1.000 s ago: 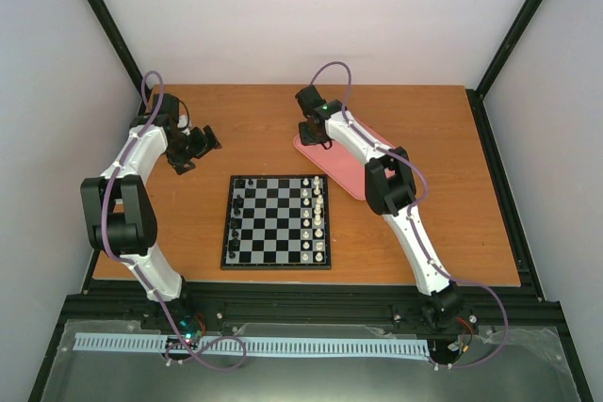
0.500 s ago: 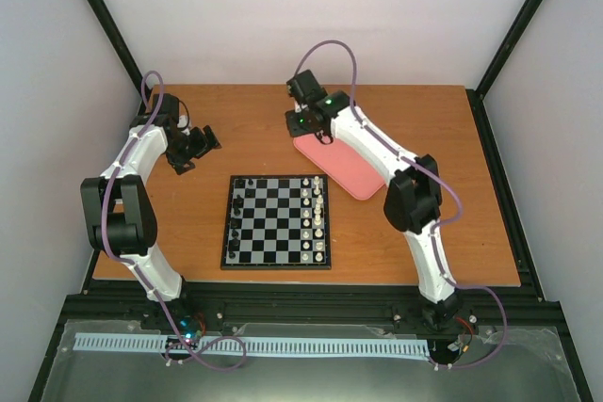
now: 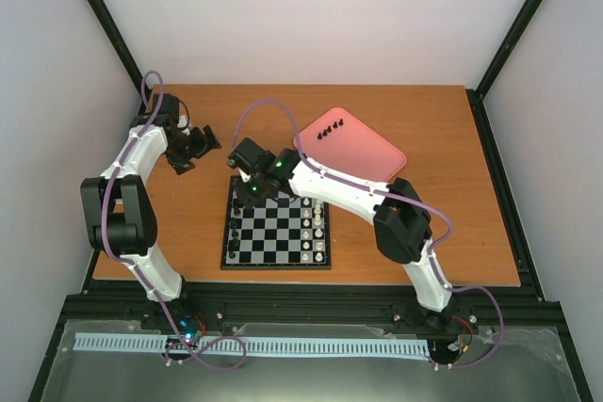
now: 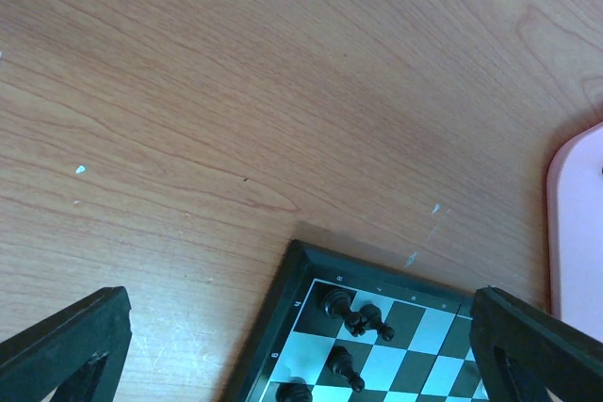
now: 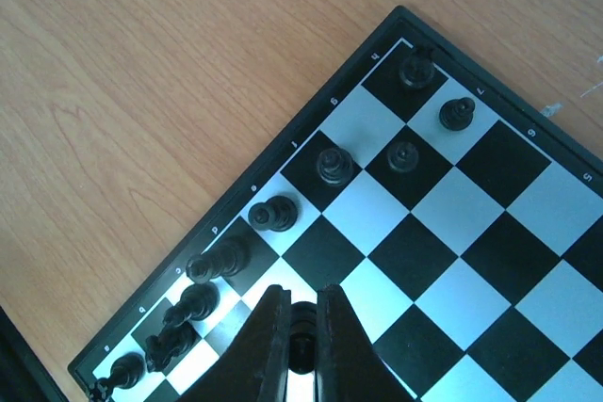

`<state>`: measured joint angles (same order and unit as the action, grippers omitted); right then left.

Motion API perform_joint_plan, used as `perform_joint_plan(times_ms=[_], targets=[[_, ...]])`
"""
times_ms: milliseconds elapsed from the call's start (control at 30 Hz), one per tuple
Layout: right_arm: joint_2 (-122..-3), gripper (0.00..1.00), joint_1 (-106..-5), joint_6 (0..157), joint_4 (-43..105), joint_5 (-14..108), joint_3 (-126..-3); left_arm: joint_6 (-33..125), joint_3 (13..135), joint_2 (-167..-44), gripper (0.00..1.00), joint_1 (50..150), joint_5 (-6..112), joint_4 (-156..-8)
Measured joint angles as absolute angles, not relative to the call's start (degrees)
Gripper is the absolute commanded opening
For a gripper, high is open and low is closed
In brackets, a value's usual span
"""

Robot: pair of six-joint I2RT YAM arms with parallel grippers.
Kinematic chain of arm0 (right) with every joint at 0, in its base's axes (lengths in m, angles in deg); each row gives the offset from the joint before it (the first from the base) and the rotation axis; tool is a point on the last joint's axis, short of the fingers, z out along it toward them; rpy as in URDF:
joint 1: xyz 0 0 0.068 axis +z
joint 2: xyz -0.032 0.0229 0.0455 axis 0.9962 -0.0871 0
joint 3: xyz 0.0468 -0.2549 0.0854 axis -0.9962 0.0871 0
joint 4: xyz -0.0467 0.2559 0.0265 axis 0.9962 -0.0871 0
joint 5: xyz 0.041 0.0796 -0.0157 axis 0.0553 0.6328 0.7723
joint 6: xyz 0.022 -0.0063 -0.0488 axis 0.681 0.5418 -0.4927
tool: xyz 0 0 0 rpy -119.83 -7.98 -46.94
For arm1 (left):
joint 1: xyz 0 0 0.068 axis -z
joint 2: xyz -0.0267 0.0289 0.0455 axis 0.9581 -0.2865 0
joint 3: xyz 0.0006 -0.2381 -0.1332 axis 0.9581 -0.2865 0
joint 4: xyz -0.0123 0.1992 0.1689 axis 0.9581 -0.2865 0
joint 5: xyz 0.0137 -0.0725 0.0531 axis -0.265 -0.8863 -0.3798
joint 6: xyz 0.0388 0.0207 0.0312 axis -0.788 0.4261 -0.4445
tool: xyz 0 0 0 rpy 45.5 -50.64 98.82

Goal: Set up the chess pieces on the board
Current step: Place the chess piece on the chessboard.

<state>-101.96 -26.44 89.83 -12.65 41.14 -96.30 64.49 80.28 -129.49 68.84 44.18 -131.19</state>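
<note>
My right gripper (image 5: 302,310) is shut on one small black chess piece (image 5: 302,329) and hangs over a light square near the board's (image 3: 276,256) far-left part. Several black chess pieces (image 5: 334,165) stand along that edge of the board (image 5: 490,233), and in the top view they form a column (image 3: 236,218). More black pieces (image 3: 330,129) lie on the pink tray (image 3: 367,159). My left gripper (image 3: 193,145) stays open over bare wood left of the board. In its own view, the left gripper (image 4: 297,327) frames the board corner (image 4: 311,265), with nothing between its fingers.
White pieces (image 3: 318,218) fill the board's right columns. The pink tray's edge (image 4: 577,223) shows in the left wrist view. Black frame posts and white walls close in the wooden table (image 3: 452,233) on three sides.
The right arm swung from the pink tray leftward and toward me to the board's far-left part, carrying a black piece. The left arm has not moved.
</note>
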Motion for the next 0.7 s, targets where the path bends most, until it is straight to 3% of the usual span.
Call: perform_joint_plan(times_ms=[700], targets=[[-111.91,0.03,-26.94,90.18,-9.68,41.51,-98.74,64.42,80.28,-129.47,1.00,68.84,44.18,-131.17]])
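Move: The empty dark square in the board's second row from its left edge, where the held black piece is being taken, lies about 11 cm below the right hand, 2 cm ahead and 1 cm to the left. The nearest pawn stands some 8 cm ahead and 1 cm left, the black bishop 4 cm ahead and 4 cm left, and the corner rook roughly 11 cm ahead and 5 cm left. From the left hand that square is about 14 cm back and 15 cm right. The black piece, still pinched in the nearly shut right fingers, is lowered about 7 cm towards the empty square to the right of the back row, edging roughly 1 cm forward and left on the way. The descent eases out low over the board, then the hand lifts about half a centimetre with a slight further nudge forward-left; the grip stays closed. ##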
